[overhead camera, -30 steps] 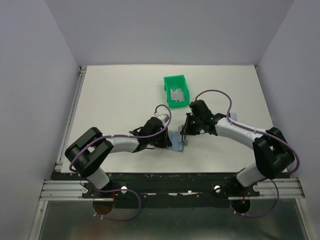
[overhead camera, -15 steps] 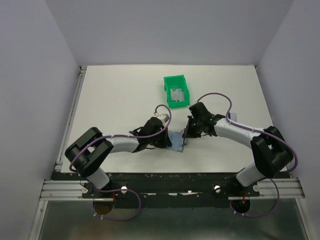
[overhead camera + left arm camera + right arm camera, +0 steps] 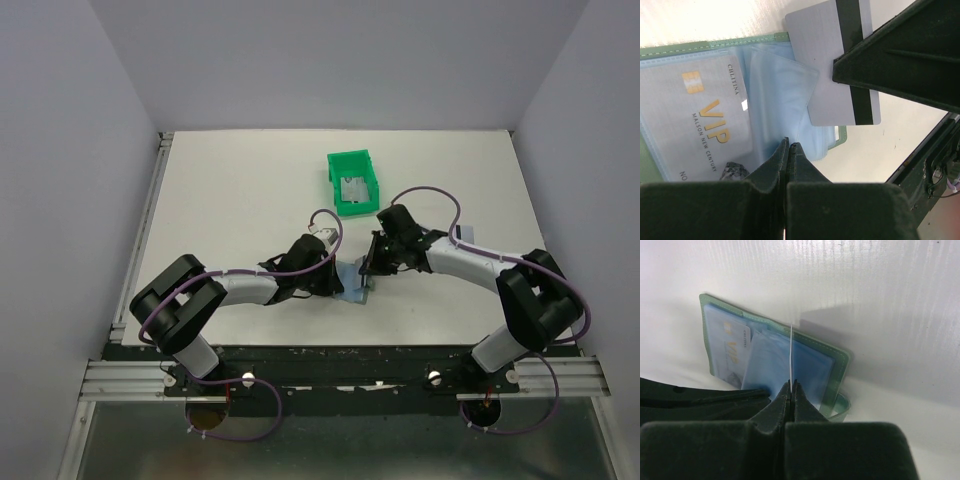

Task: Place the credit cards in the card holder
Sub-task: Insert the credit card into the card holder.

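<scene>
The card holder (image 3: pixel 356 290) lies open on the table between the two arms, green edged (image 3: pixel 700 46) with pale blue pockets. One credit card with gold VIP lettering (image 3: pixel 705 125) sits in its left pocket. My right gripper (image 3: pixel 791 383) is shut on a silvery credit card (image 3: pixel 825 60) with a black stripe. It holds this card on edge over the holder, one side tucked behind a lifted blue pocket leaf (image 3: pixel 777 95). My left gripper (image 3: pixel 788 145) is shut, its tips against that blue leaf. Whether it pinches the leaf I cannot tell.
A bright green bin (image 3: pixel 352 160) stands behind the holder with another silvery card (image 3: pixel 354 188) inside. The two wrists (image 3: pixel 395 245) sit close together over the holder. Walls rise round the white table (image 3: pixel 230 190).
My right gripper has shifted slightly left with its card, closer over the holder's pockets. The left arm and the holder have stayed in place.
</scene>
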You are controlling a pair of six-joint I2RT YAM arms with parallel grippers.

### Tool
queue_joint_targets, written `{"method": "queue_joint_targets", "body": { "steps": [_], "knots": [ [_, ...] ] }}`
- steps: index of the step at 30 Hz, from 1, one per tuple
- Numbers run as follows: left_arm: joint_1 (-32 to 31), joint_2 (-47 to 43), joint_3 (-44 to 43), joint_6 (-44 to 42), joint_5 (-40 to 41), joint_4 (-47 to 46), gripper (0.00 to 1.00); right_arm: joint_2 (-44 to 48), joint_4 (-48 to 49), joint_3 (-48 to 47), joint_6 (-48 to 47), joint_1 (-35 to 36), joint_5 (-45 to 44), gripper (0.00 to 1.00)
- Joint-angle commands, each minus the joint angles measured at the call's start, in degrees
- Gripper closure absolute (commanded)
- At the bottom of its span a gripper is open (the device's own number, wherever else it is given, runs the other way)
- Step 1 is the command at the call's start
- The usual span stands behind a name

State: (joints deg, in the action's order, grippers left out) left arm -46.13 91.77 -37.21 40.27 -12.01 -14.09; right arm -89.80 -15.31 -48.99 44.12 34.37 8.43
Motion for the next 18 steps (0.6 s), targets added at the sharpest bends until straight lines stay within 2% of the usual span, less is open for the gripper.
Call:
{"method": "queue_joint_targets", "body": {
  "steps": [1,7,18],
  "knots": [
    [-0.01,0.08,0.39,-0.46,1.73,1.25,1.00,-1.26,4.05,1.71,-0.35,-0.44,3.08,1.00],
    [-0.01,-4.31,-0.32,-0.72,2.60,3.80,1.00,-1.61,7.92,2.59,-0.61,-0.44,6.07,1.00],
    [0.95,-18.72,-3.04,-2.74,6.21,12.59,1.00,-3.19,14.69,1.45,0.18,-0.44,13.80,1.00]
  ]
}}
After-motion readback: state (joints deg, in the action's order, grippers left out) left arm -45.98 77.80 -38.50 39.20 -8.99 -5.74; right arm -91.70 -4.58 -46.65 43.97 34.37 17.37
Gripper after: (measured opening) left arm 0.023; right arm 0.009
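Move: The clear pocket on the holder's right half is centred about 3 cm ahead and 3 cm right of the left fingertips, roughly 1 cm lower. From the right hand, which grips the card, that pocket lies some 3 cm left, 2 cm back and 4 cm down. Also from the right hand, the VIP card in the other pocket is about 10 cm left and 2 cm back, and the green tab about 4 cm right and 2 cm back. Leftward, the right hand slides the pinched card about 3 cm farther under the pocket's clear film, towards the VIP card, rolling its left side up some 10 degrees and turning slightly counter-clockwise. The left hand, shut and empty, lingers at the pocket, then comes away almost straight up by some 7 cm, gathering speed. ##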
